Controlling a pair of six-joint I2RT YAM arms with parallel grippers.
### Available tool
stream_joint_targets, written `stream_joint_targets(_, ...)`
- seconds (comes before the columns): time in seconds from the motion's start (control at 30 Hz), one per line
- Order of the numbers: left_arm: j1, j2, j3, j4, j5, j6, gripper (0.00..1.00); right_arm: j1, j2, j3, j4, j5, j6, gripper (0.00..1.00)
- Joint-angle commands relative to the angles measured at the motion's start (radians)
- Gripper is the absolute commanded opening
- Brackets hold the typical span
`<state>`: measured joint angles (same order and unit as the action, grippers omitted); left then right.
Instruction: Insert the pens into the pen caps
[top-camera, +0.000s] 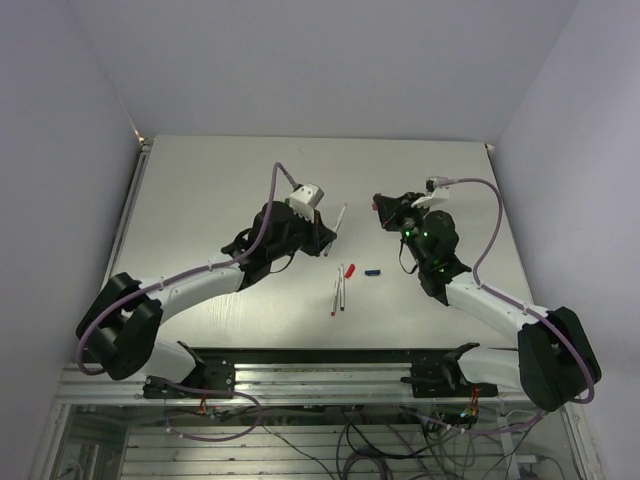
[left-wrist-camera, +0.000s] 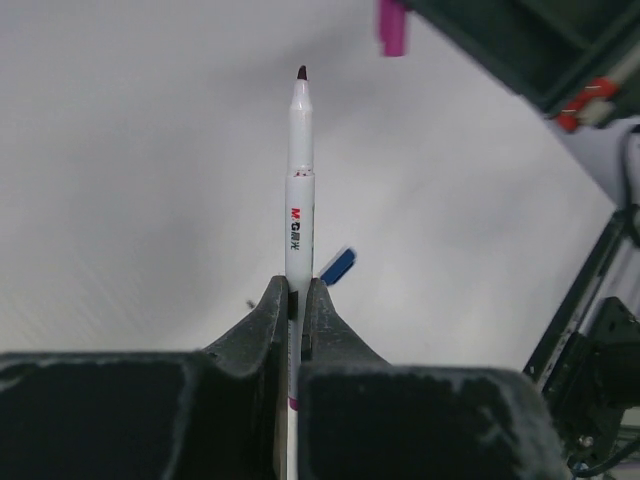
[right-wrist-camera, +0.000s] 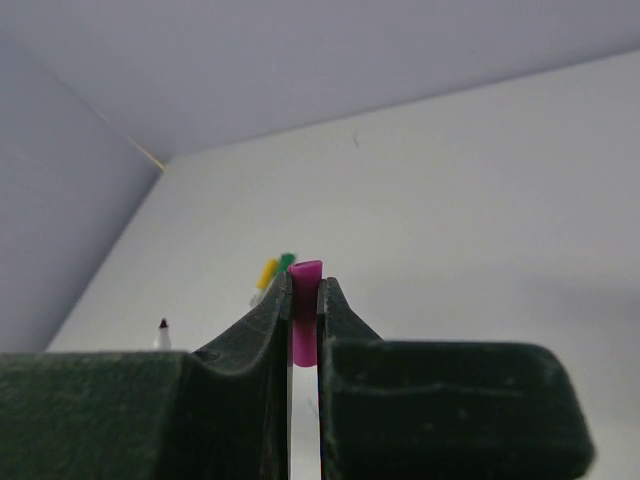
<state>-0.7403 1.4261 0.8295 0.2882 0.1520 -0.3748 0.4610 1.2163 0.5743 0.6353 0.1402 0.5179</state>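
My left gripper (top-camera: 329, 236) is shut on a white pen (top-camera: 340, 217) with a dark purple tip. In the left wrist view the pen (left-wrist-camera: 298, 200) stands out from the gripper (left-wrist-camera: 297, 285), its tip pointing toward the purple cap (left-wrist-camera: 392, 26). My right gripper (top-camera: 381, 208) is shut on that purple cap (right-wrist-camera: 304, 298), held above the table a short gap from the pen tip. In the right wrist view the gripper (right-wrist-camera: 303, 286) pinches the cap's middle. A red cap (top-camera: 349, 270) and a blue cap (top-camera: 373, 271) lie on the table between the arms. Two uncapped pens (top-camera: 338, 293) lie side by side near them.
A yellow-capped pen (right-wrist-camera: 267, 272) and a green-capped pen (right-wrist-camera: 287, 262) lie together beyond the right gripper. The blue cap (left-wrist-camera: 338, 266) lies below the held pen. The white table (top-camera: 220, 190) is bounded by pale walls at the back and sides.
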Motion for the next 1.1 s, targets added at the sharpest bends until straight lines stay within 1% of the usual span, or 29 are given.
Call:
stream_joint_targets(0.0, -0.044, -0.055, -0.041, 0.196, 0.050, 0.038, 0.07, -0.004, -0.018, -0.046, 0.280, -0.037, 0.043, 0.00)
stream_joint_targets(0.1, -0.069, -0.060, -0.039, 0.239, 0.052, 0.048, 0.07, -0.005, -0.025, -0.065, 0.383, -0.063, 0.050, 0.00)
stream_joint_targets(0.33, -0.081, -0.044, -0.028, 0.302, 0.085, 0.006, 0.07, -0.004, -0.041, -0.077, 0.495, -0.093, 0.061, 0.00)
stream_joint_targets(0.53, -0.083, -0.038, -0.025, 0.309, 0.084, -0.007, 0.07, -0.004, -0.049, -0.082, 0.507, -0.106, 0.077, 0.00)
stream_joint_targets(0.83, -0.088, -0.016, -0.008, 0.305, 0.087, -0.019, 0.07, -0.004, -0.018, -0.082, 0.540, -0.142, 0.122, 0.00)
stream_joint_targets(1.07, -0.089, -0.018, -0.006, 0.300, 0.076, -0.016, 0.07, -0.003, -0.004, -0.080, 0.528, -0.164, 0.145, 0.00)
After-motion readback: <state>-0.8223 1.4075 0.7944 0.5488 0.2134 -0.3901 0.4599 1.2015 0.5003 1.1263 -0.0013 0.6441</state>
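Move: The magenta cap in the right gripper is about 9 cm to the left gripper's right, 5 cm ahead and 5 cm higher; the loose red cap lies on the table some 16 cm below the left gripper, 5 cm right and 2 cm back. From the right gripper, the held pen's middle is roughly 8 cm left, 3 cm back and 4 cm lower, and the blue cap about 22 cm below, 6 cm back and 2 cm right. Lift the right gripper about 10 cm with the magenta cap still pinched, easing it back a little and tilting its fingertips up some 20 degrees. Meanwhile raise the left gripper about half as far, drawing it right and slightly back to bring the pen's nib in line under the cap, tips tilting up. Keep both grips shut, then hold nearly still with nib and cap apart. ##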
